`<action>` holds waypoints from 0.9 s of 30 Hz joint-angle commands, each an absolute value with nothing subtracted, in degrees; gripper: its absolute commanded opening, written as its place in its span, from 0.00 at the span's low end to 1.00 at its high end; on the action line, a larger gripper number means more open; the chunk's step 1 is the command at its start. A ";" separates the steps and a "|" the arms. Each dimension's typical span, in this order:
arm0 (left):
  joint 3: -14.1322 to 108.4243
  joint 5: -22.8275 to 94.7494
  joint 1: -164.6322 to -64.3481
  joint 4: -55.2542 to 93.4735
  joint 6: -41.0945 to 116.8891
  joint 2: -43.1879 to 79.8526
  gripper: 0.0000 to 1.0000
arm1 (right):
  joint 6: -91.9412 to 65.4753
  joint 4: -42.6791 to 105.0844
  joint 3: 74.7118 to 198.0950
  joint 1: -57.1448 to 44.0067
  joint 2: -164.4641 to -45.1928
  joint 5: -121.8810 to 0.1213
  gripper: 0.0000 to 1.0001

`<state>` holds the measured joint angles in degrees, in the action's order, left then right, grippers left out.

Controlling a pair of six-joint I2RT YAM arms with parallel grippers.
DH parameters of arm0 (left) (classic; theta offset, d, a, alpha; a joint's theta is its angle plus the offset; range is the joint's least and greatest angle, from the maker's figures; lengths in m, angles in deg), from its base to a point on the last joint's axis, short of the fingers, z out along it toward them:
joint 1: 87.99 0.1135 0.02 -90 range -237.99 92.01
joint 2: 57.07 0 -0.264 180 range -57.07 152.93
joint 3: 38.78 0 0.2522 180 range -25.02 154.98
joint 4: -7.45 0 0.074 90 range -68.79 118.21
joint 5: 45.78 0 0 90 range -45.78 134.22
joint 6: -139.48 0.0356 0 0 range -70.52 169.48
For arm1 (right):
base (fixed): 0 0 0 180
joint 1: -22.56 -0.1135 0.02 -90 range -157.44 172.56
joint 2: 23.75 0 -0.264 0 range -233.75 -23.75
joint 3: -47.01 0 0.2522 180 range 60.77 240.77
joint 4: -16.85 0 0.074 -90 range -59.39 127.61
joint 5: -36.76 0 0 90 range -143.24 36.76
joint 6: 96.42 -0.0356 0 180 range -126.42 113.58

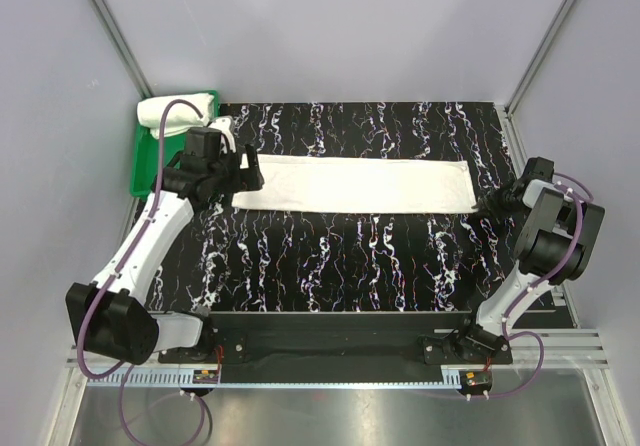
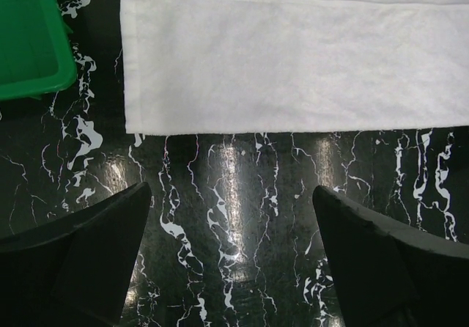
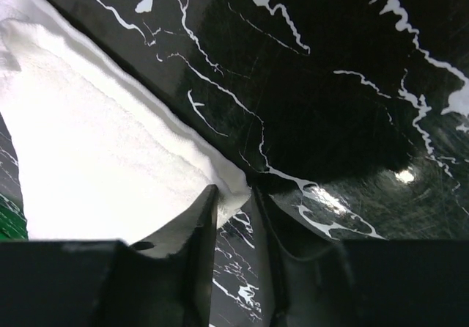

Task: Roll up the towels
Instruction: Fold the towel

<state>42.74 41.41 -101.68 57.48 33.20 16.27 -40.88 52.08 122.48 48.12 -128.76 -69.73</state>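
Observation:
One white towel (image 1: 355, 186) lies flat and unrolled across the black marbled mat; it also shows in the left wrist view (image 2: 293, 56). A second towel (image 1: 175, 111) sits bundled in the green tray (image 1: 148, 166). My left gripper (image 1: 245, 173) hovers over the flat towel's left end, wide open (image 2: 231, 189) with only mat between its fingers. My right gripper (image 1: 488, 204) is low at the towel's right end. In the right wrist view its jaws (image 3: 233, 191) have narrowed onto the near right corner of the towel (image 3: 95, 158), which fills the gap between the tips.
The green tray (image 2: 29, 48) stands at the mat's back left corner, just left of the left gripper. Grey walls and metal frame posts enclose the mat on three sides. Bare mat (image 1: 340, 256) stretches between the towel and the arm bases.

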 commanded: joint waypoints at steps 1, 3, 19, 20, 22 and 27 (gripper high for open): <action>41.78 40.00 -101.26 53.74 34.71 15.09 0.99 | -40.96 50.03 123.79 47.96 -130.36 -68.79 0.25; 41.34 39.83 -100.91 53.21 34.62 15.09 0.99 | -40.70 49.86 123.79 47.96 -130.97 -68.88 0.19; 37.12 38.42 -100.47 51.54 34.62 14.56 0.99 | -36.91 58.90 128.18 51.65 -122.46 -60.10 0.00; 36.85 38.51 -100.47 51.45 34.54 14.47 0.99 | -36.66 59.43 129.49 51.56 -120.80 -60.44 0.00; 36.68 37.99 -100.47 51.10 34.27 14.47 0.99 | -35.95 62.06 131.42 50.52 -119.99 -61.15 0.00; 36.06 37.19 -100.47 50.83 34.10 14.12 0.99 | -32.97 70.13 140.30 45.60 -120.25 -60.97 0.00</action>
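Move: The towel's right near corner is already between the right hand's half-open fingertips, about 1 cm below the hand point. Its right far corner lies some 13 cm ahead and 3 cm to the left; the side rail is about 15 cm to the right. From the left hand that right near corner lies some 58 cm to the right and 3 cm ahead, the towel's left near corner about 8 cm left and 3 cm ahead, both roughly 20 cm below. Staying low at first, the right hand shuts its fingers on the towel's near corner, pulls it right by some 4 cm while drawing back a little, then swings upward and forward, rising about 8 cm with the corner pinched and its left side tipping down some 10 degrees. The left hand, wide open and empty, sinks about 3 cm. ##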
